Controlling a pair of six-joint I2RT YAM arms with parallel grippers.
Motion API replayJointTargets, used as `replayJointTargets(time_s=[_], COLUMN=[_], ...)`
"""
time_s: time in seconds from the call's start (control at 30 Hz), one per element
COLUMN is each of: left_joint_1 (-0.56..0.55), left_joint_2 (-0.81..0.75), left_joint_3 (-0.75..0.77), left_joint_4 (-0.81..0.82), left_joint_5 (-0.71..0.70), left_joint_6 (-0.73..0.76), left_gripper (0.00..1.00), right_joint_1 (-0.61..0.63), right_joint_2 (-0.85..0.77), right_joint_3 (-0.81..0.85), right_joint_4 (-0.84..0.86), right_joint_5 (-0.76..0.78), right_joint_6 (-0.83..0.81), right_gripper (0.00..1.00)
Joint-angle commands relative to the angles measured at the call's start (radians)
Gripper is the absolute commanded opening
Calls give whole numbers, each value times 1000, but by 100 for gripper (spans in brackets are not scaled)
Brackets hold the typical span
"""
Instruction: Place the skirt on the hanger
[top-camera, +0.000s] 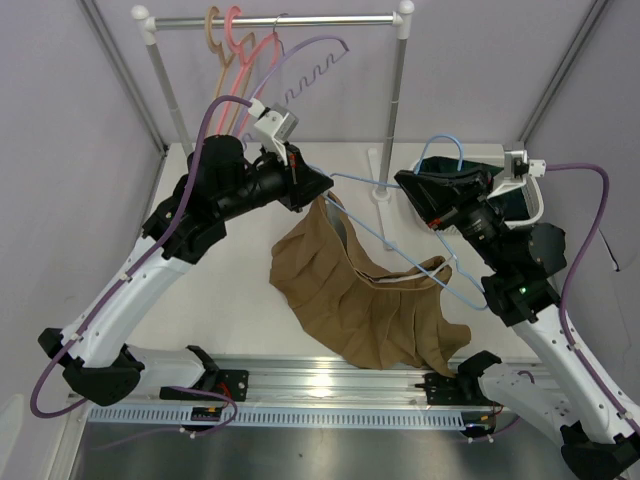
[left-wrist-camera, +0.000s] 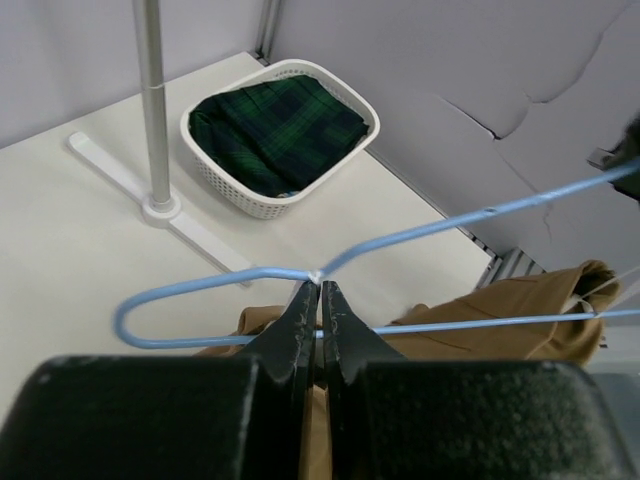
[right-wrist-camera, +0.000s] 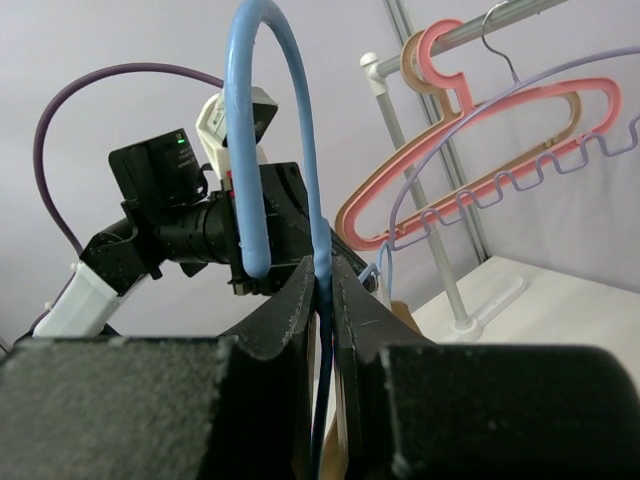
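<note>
The pale blue hanger (top-camera: 445, 138) is held in the air between my two grippers. My right gripper (top-camera: 408, 183) is shut on its neck just below the hook, as the right wrist view (right-wrist-camera: 322, 270) shows, with the hook (right-wrist-camera: 243, 150) rising above the jaws. The tan-brown skirt (top-camera: 370, 300) hangs from the hanger's left end and spreads over the table toward the near edge. My left gripper (top-camera: 318, 190) is shut at that end. In the left wrist view (left-wrist-camera: 320, 290) its jaws pinch the skirt's thin white loop where the hanger's arm (left-wrist-camera: 450, 225) meets the tips.
A white basket (left-wrist-camera: 240, 190) with dark green plaid cloth stands at the back right (top-camera: 530, 200). A clothes rack pole (top-camera: 397, 100) stands behind the grippers; its rail (top-camera: 300, 20) carries pink (top-camera: 245, 45), tan (top-camera: 212, 30) and scalloped lavender (top-camera: 310, 65) hangers.
</note>
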Motion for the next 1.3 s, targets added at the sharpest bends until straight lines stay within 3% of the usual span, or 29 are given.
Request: replayJointTargets(time_s=[0.0, 0.47, 0.63, 0.87, 0.97, 1.13, 1.2, 1.27], left_joint_1=[-34, -34, -34, -36, -34, -19, 28, 73], left_joint_2=[-9, -81, -101, -106, -46, 126, 154, 186], left_joint_3=[28, 93, 163, 273, 344, 528, 538, 565], left_joint_4=[76, -34, -50, -68, -152, -321, -315, -306], left_joint_5=[56, -153, -162, -46, 59, 203, 243, 388], left_joint_6=[-22, 126, 182, 307, 407, 540, 541, 510], left_gripper=[10, 34, 48, 63, 71, 75, 76, 77], right_joint_1=[22, 23, 12, -16, -31, -57, -60, -62], right_joint_2=[45, 156, 177, 208, 232, 281, 292, 297], right_joint_3=[31, 203, 241, 261, 267, 295, 299, 304], right_joint_4=[104, 112, 127, 184, 241, 357, 368, 371], right_joint_5=[-21, -82, -122, -191, -230, -297, -302, -311], right_joint_6=[36, 39, 76, 156, 221, 327, 354, 364], right_gripper=[0, 0, 0, 0, 0, 0, 0, 0])
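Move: The blue hanger's left end, with the skirt's white strap, is already pinched at the left fingertips, some 11 cm left, 3 cm ahead and 7 cm below the right hand, which grips the hanger below its hook. The skirt hangs about 12 cm back, 8 cm right and 15 cm below the left hand; the purple hanger is some 13 cm ahead, 5 cm left and slightly above it. From the right hand, the rail's middle lies about 20 cm ahead, 20 cm left and 10 cm higher. The strapped left end of the hanger is let go: the left fingers spread wide while nearly still, then lift off about 12 cm up, swinging back and left before curving forward and right again, the hand tilting some 30 degrees. The right hand keeps its grip below the hook, carries the loaded hanger left and up, easing forward, and turns it nearly 20 degrees counter-clockwise. ##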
